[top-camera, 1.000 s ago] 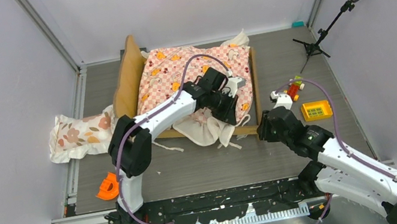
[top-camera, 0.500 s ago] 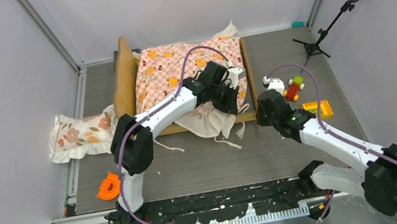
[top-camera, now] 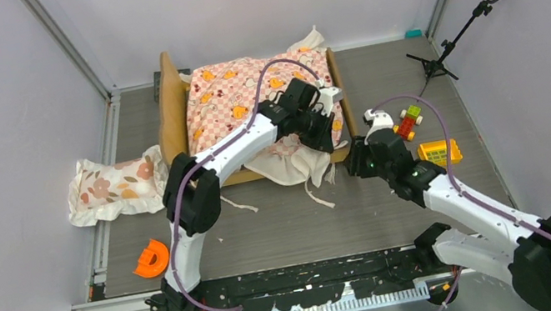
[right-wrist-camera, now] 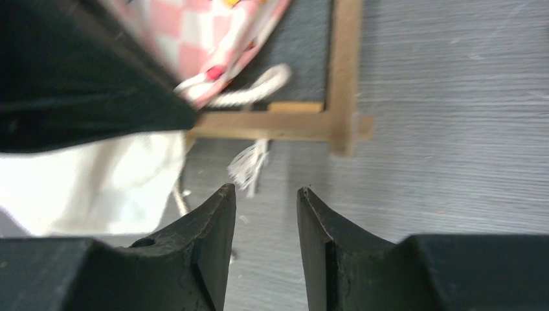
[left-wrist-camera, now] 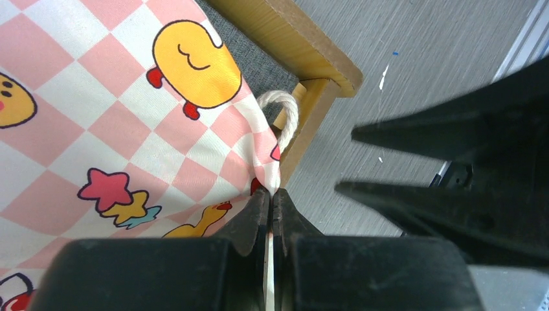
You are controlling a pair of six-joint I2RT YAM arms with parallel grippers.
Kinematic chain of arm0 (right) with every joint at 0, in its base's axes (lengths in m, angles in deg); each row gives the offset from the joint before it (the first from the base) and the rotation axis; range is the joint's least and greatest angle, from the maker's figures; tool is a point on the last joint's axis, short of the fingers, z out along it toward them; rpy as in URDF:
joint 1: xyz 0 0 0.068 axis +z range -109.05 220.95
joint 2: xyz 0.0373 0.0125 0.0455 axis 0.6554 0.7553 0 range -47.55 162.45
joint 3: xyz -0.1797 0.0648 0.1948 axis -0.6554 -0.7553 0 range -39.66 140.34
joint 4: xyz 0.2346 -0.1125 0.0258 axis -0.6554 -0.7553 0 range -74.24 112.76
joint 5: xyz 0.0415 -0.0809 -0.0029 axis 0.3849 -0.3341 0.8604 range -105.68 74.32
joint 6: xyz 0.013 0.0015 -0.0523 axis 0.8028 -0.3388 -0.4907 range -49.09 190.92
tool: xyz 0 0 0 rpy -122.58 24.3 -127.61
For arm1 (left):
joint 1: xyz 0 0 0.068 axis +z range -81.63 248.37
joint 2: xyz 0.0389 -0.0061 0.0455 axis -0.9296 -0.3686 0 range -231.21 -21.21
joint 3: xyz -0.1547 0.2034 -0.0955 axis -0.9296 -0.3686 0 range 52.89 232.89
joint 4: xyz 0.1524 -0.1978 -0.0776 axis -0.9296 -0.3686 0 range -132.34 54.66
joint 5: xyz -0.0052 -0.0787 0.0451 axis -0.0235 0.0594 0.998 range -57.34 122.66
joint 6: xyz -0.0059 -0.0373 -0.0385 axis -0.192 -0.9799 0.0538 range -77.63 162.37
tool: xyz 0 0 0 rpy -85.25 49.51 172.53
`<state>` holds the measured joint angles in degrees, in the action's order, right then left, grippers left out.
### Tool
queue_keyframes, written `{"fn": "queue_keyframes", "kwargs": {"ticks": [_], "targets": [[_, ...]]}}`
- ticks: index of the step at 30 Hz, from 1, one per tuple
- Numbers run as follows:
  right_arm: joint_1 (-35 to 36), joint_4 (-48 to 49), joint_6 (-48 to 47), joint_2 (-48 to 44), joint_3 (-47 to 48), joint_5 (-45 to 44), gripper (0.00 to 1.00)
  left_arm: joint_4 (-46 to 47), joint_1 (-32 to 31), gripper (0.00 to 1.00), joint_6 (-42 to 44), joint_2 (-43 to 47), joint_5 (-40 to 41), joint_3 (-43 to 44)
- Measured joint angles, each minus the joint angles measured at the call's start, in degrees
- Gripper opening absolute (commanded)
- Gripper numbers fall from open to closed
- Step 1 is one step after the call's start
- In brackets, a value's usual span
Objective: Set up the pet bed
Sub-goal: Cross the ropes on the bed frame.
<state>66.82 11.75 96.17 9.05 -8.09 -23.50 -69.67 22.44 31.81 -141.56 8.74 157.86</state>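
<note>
The pet bed (top-camera: 167, 106) is a tan wooden frame with a headboard on the left and a dark grey mattress panel (left-wrist-camera: 272, 78). A pink-checkered sheet (top-camera: 237, 98) covers it, and its white underside hangs over the near rail. My left gripper (top-camera: 331, 136) is shut on the sheet's (left-wrist-camera: 97, 116) corner hem at the bed's near right corner (left-wrist-camera: 291, 32), beside a white cord loop (left-wrist-camera: 285, 110). My right gripper (top-camera: 354, 161) stands open just outside that corner (right-wrist-camera: 343, 65), over the floor, with nothing between its fingers (right-wrist-camera: 265, 190).
A floral pillow (top-camera: 113, 187) lies on the floor left of the headboard. An orange piece (top-camera: 150, 259) sits near the left arm's base. A red-green toy (top-camera: 409, 122) and a yellow block (top-camera: 439, 152) lie right of the bed. A microphone stand (top-camera: 448, 46) is at far right.
The bed has turned square and slid back-left with the sheet, still held by my left gripper. My right gripper moved back with the bed's near right corner and stands open.
</note>
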Motion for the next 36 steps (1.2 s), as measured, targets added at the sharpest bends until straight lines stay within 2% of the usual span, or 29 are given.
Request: {"fn": "queue_keyframes", "kwargs": {"ticks": [4,11,25,28,34,36], "targets": [[4.9,3.0,3.0,-2.2,-3.5,0.2,0.46,0.0,0.2,0.0,0.0,0.0,-0.2,0.0],[10.4,9.4,6.8,7.8,-4.9,-4.9,0.46,0.2,0.6,0.0,0.0,0.0,-0.8,-0.3],[11.4,24.7,11.6,25.2,-4.5,-14.7,0.43,0.7,2.2,0.0,0.0,0.0,-1.6,-0.9],[11.9,27.0,12.2,27.6,-3.5,-15.8,0.33,1.5,2.5,0.0,0.0,0.1,-1.4,-1.2],[12.7,29.8,12.7,31.2,-1.9,-16.1,0.02,2.1,2.6,0.03,0.0,0.2,-1.2,-1.5],[12.7,29.8,13.1,31.3,-1.9,-16.3,0.01,2.4,2.6,0.06,0.0,0.3,-1.2,-1.7]]}}
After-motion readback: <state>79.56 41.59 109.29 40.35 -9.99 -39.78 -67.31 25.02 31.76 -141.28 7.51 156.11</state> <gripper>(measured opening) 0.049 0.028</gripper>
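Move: The right hand is going for the hanging rope end outside the near rail, about 4 cm ahead, 6 cm to its left and 9 cm below. The bed frame's near right corner is roughly 8 cm ahead and 1 cm left; the longer rope lies 5 cm back and 9 cm left, on the table. From the left hand, still pinching the gathered cloth and rope, the rope end is about 5 cm back, 1 cm left and 4 cm lower. The right hand drops about 9 cm while swinging left some 6 cm, closing around the hanging rope end outside the rail. ##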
